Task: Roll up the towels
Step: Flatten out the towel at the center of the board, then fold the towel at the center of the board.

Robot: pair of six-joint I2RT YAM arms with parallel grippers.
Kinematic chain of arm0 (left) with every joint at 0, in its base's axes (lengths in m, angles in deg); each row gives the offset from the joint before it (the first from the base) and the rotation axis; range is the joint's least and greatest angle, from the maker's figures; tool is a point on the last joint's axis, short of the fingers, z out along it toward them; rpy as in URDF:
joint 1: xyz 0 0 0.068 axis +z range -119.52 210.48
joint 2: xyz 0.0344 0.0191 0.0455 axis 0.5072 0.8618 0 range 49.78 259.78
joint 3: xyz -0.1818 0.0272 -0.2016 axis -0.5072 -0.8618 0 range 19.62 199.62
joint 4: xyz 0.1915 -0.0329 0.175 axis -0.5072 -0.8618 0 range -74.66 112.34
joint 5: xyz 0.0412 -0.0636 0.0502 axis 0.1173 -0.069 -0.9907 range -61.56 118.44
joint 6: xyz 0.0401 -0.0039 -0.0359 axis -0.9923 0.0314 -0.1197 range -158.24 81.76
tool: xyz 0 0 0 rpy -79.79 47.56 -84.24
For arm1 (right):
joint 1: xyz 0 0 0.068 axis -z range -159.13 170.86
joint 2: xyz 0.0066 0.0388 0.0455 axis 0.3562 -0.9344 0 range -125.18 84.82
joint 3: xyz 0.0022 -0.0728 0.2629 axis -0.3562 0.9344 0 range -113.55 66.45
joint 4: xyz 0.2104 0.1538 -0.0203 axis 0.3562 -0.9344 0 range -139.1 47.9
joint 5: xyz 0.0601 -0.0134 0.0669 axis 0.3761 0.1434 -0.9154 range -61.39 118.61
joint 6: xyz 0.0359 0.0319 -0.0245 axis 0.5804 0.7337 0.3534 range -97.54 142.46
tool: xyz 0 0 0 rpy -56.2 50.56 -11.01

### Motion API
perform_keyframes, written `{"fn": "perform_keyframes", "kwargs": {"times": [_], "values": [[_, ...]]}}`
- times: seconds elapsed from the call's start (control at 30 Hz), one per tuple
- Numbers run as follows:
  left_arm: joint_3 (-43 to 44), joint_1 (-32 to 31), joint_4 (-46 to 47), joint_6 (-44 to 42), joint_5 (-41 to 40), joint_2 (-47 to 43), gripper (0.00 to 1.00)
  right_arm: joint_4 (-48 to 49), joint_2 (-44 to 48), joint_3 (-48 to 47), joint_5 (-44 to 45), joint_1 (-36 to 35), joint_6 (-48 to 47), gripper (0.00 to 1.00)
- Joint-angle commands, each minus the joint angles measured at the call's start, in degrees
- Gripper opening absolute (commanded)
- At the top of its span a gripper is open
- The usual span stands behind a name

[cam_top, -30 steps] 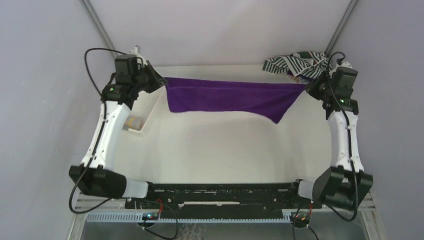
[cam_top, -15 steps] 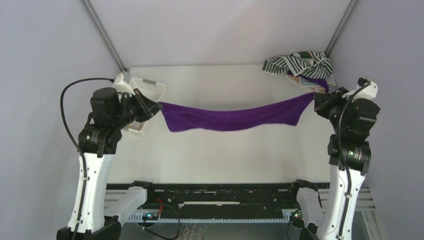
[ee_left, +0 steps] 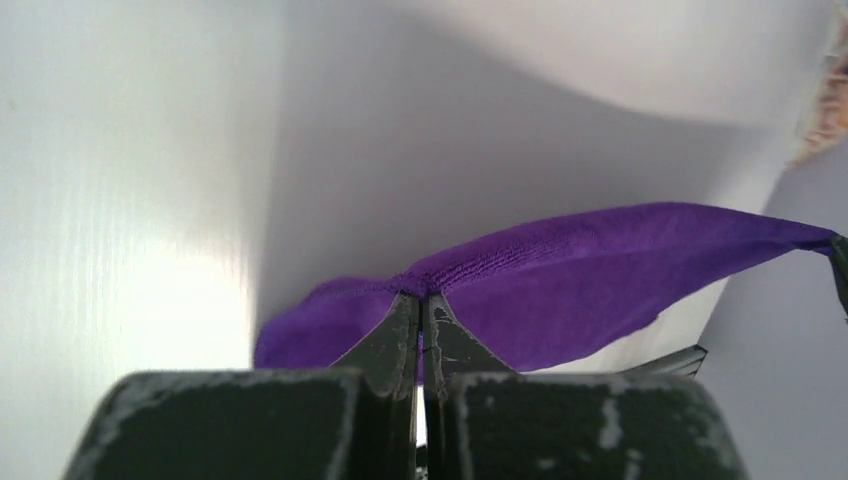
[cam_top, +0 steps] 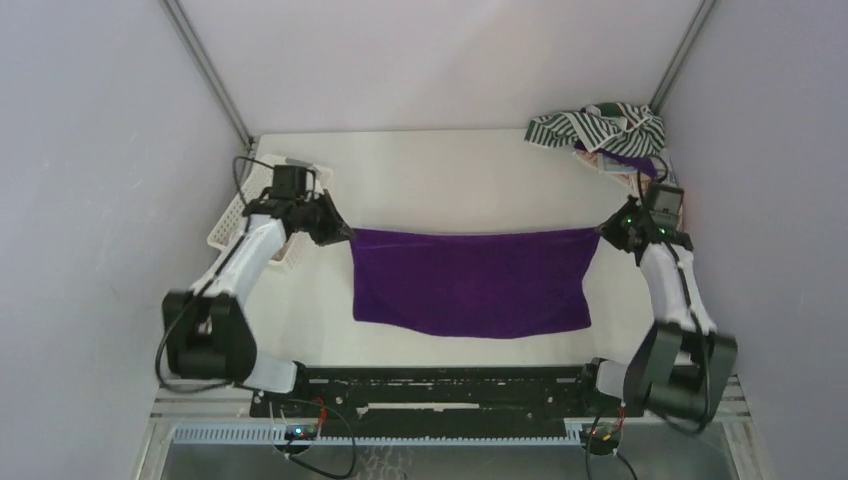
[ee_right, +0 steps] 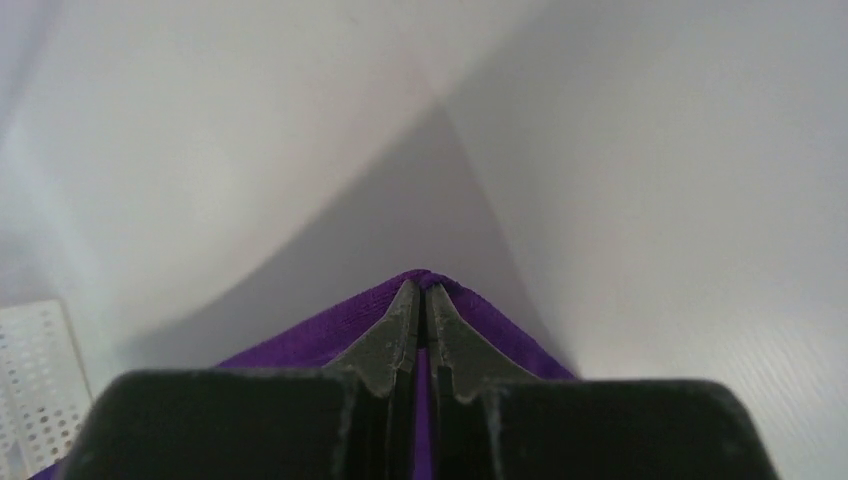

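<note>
A purple towel (cam_top: 470,280) is held stretched as a rectangle over the near middle of the table. My left gripper (cam_top: 345,234) is shut on its far left corner, and my right gripper (cam_top: 603,231) is shut on its far right corner. In the left wrist view the purple towel (ee_left: 600,270) stretches right from the closed left gripper (ee_left: 420,296). The right wrist view shows the towel's corner (ee_right: 330,335) pinched in the closed right gripper (ee_right: 421,288). A green-and-white striped towel (cam_top: 575,126) is heaped on other cloths (cam_top: 610,160) at the far right corner.
A white lattice basket (cam_top: 262,205) stands at the left edge, under my left forearm; its perforated wall (ee_right: 35,370) shows in the right wrist view. Grey walls close in the table on three sides. A black rail (cam_top: 440,385) runs along the near edge.
Both grippers have come down and toward the near side, carrying the purple towel. It hung stretched in the air between them; now its far edge is still held up in the air.
</note>
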Motion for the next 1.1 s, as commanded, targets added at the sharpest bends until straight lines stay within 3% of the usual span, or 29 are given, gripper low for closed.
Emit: {"fn": "perform_keyframes", "kwargs": {"times": [0.0,0.2,0.47,0.67,1.07], "values": [[5.26,0.59,6.57,1.09,1.63,13.02,0.00,13.21,-15.58,-0.66,-3.87,-0.38,1.62,0.00],[18.78,0.52,4.12,0.70,1.25,28.58,0.00,10.88,-35.67,-13.25,-8.08,-0.52,-1.83,0.00],[32.59,1.04,-1.09,-1.23,-0.64,37.23,0.00,7.98,-46.03,-25.06,-11.03,0.89,-1.82,0.00],[32.36,1.86,-1.98,-1.85,0.48,37.90,0.00,6.15,-44.53,-25.91,-11.65,0.79,-1.52,0.00],[23.15,1.96,-5.32,-5.85,-0.29,31.50,0.00,3.79,-29.57,-9.33,-8.19,0.76,-3.74,0.00]]}}
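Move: Ahead of both hands the board is bare. The purple towel hangs from their shut fingers by its far corners, its middle about 10 cm back, 13 cm below and 27 cm to the left hand's right, the same distance to the right hand's left. The white basket stands some 22 cm left of the left hand and 15 cm ahead; the striped towel lies about 34 cm ahead of the right hand and 8 cm to its right. Swinging the purple towel down and out together, both hands keep their pinch on its far corners: the left sinks about 9 cm, the right 13 cm, fingers tipping down some 15 degrees, as they sweep roughly 14 cm forward over the board. Then both draw back towards the robot, the left about 4 cm while dipping again after a small rise, the right about 6 cm. ##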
